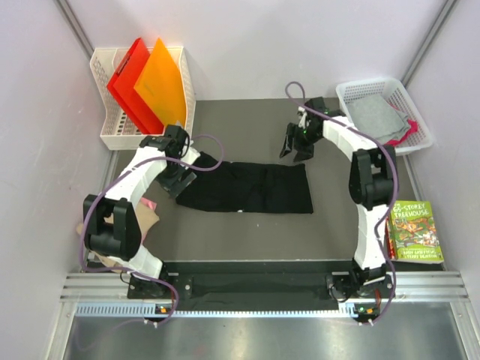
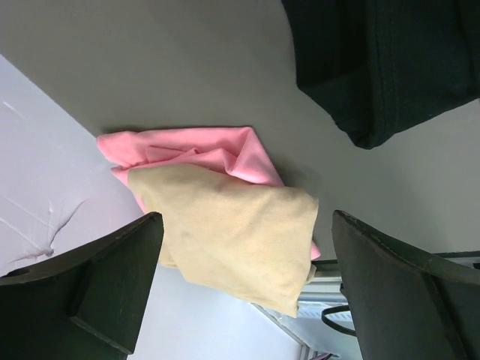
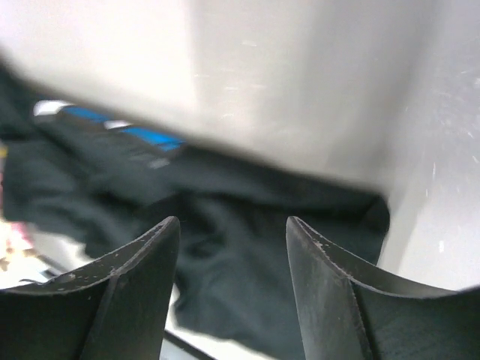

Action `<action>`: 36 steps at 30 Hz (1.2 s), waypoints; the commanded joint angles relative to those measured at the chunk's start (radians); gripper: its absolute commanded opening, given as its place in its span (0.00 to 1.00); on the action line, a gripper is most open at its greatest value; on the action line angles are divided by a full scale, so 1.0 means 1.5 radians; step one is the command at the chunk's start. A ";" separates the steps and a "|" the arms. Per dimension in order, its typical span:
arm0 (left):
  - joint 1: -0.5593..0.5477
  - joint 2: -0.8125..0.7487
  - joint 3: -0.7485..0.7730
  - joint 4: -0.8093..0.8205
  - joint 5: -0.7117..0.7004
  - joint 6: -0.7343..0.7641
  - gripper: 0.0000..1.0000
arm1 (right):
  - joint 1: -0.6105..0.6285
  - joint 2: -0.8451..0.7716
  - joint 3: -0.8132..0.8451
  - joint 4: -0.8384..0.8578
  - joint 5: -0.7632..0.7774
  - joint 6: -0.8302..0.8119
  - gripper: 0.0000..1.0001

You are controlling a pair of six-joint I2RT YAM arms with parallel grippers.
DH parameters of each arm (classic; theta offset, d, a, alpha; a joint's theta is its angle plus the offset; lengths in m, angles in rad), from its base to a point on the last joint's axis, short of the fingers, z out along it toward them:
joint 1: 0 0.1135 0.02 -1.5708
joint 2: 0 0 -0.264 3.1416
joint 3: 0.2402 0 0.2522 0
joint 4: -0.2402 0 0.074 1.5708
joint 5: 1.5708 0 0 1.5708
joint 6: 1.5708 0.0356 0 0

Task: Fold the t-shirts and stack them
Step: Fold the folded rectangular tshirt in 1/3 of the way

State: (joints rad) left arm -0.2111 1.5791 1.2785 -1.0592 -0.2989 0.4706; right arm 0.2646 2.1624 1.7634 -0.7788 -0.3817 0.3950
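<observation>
A black t-shirt (image 1: 247, 187) lies spread flat across the middle of the table. My left gripper (image 1: 178, 180) hovers over its left end with jaws wide open and nothing between them. In the left wrist view my left gripper (image 2: 246, 225) frames a crumpled tan t-shirt (image 2: 232, 232) lying on a pink t-shirt (image 2: 195, 150), with the black t-shirt's corner (image 2: 390, 60) at upper right. My right gripper (image 1: 295, 154) hangs just beyond the black shirt's far right corner. In the blurred right wrist view, my right gripper (image 3: 232, 225) is open with only the black cloth (image 3: 240, 277) behind the gap.
A white basket (image 1: 105, 120) at the back left holds a red folder (image 1: 131, 82) and an orange folder (image 1: 161, 82). Another white basket (image 1: 352, 94) at the back right holds grey cloth (image 1: 375, 116). A colourful book (image 1: 414, 231) lies at the right edge. The tan and pink shirts (image 1: 148, 214) sit by the left arm.
</observation>
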 commanded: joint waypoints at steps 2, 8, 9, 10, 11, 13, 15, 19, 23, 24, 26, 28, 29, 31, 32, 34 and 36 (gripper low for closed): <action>0.002 0.006 0.028 -0.014 0.044 -0.024 0.99 | 0.012 -0.144 -0.021 0.041 -0.067 0.024 0.57; -0.004 0.033 0.027 0.013 0.040 -0.047 0.99 | 0.070 -0.138 -0.093 0.083 -0.143 0.055 0.54; -0.004 0.036 0.029 0.014 0.037 -0.050 0.99 | 0.078 -0.128 -0.103 0.090 -0.147 0.060 0.54; -0.004 0.040 0.030 0.015 0.034 -0.050 0.99 | 0.081 -0.120 -0.107 0.094 -0.150 0.063 0.54; -0.004 0.039 0.029 0.017 0.030 -0.049 0.99 | 0.084 -0.115 -0.109 0.100 -0.153 0.068 0.54; -0.004 0.031 0.022 0.021 0.027 -0.045 0.99 | 0.088 -0.096 -0.106 0.103 -0.152 0.066 0.54; -0.004 0.024 0.013 0.025 0.023 -0.040 0.99 | 0.088 -0.065 -0.091 0.105 -0.150 0.062 0.54; -0.003 0.008 0.008 0.020 0.020 -0.038 0.99 | 0.088 0.000 -0.044 0.100 -0.161 0.053 0.53; -0.003 -0.008 0.008 0.012 0.007 -0.025 0.99 | 0.088 0.067 0.018 0.102 -0.199 0.051 0.53; -0.003 -0.011 0.007 0.012 -0.001 -0.022 0.99 | 0.091 0.088 0.036 0.108 -0.208 0.054 0.53; -0.003 -0.017 0.005 0.010 -0.008 -0.015 0.99 | 0.095 0.109 0.051 0.120 -0.242 0.065 0.54; -0.003 -0.019 0.005 0.007 -0.016 -0.013 0.99 | 0.100 0.136 0.071 0.123 -0.263 0.068 0.53; -0.003 -0.018 0.005 0.007 -0.018 -0.011 0.99 | 0.106 0.141 0.076 0.122 -0.281 0.067 0.53; -0.003 -0.016 0.006 0.007 -0.019 -0.010 0.99 | 0.110 0.135 0.081 0.120 -0.286 0.062 0.54; -0.003 -0.016 0.007 0.008 -0.018 -0.011 0.99 | 0.111 0.127 0.080 0.117 -0.281 0.056 0.54; -0.003 -0.012 0.010 0.008 -0.016 -0.012 0.99 | 0.105 0.090 0.081 0.108 -0.269 0.050 0.56; -0.003 -0.007 0.016 0.008 -0.013 -0.015 0.99 | 0.089 0.038 0.079 0.098 -0.248 0.039 0.57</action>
State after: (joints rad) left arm -0.2150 1.5845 1.2900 -1.0477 -0.3088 0.4450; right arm 0.4164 2.3569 1.8420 -0.6430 -0.7704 0.4896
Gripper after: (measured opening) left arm 0.990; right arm 0.559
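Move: The middle of the black t-shirt's far edge, where the right hand goes next, lies some 11 cm to its left, 3 cm back and 4 cm below. The shirt's right far corner is about 4 cm right and 3 cm back, and the shirt's centre some 15 cm left and 10 cm back, both equally low. From the left hand, that edge middle is about 25 cm right, 6 cm ahead and 10 cm below. Right hand hops about 9 cm up, back and 12 cm left, then down onto the t-shirt's far edge, half-open. ##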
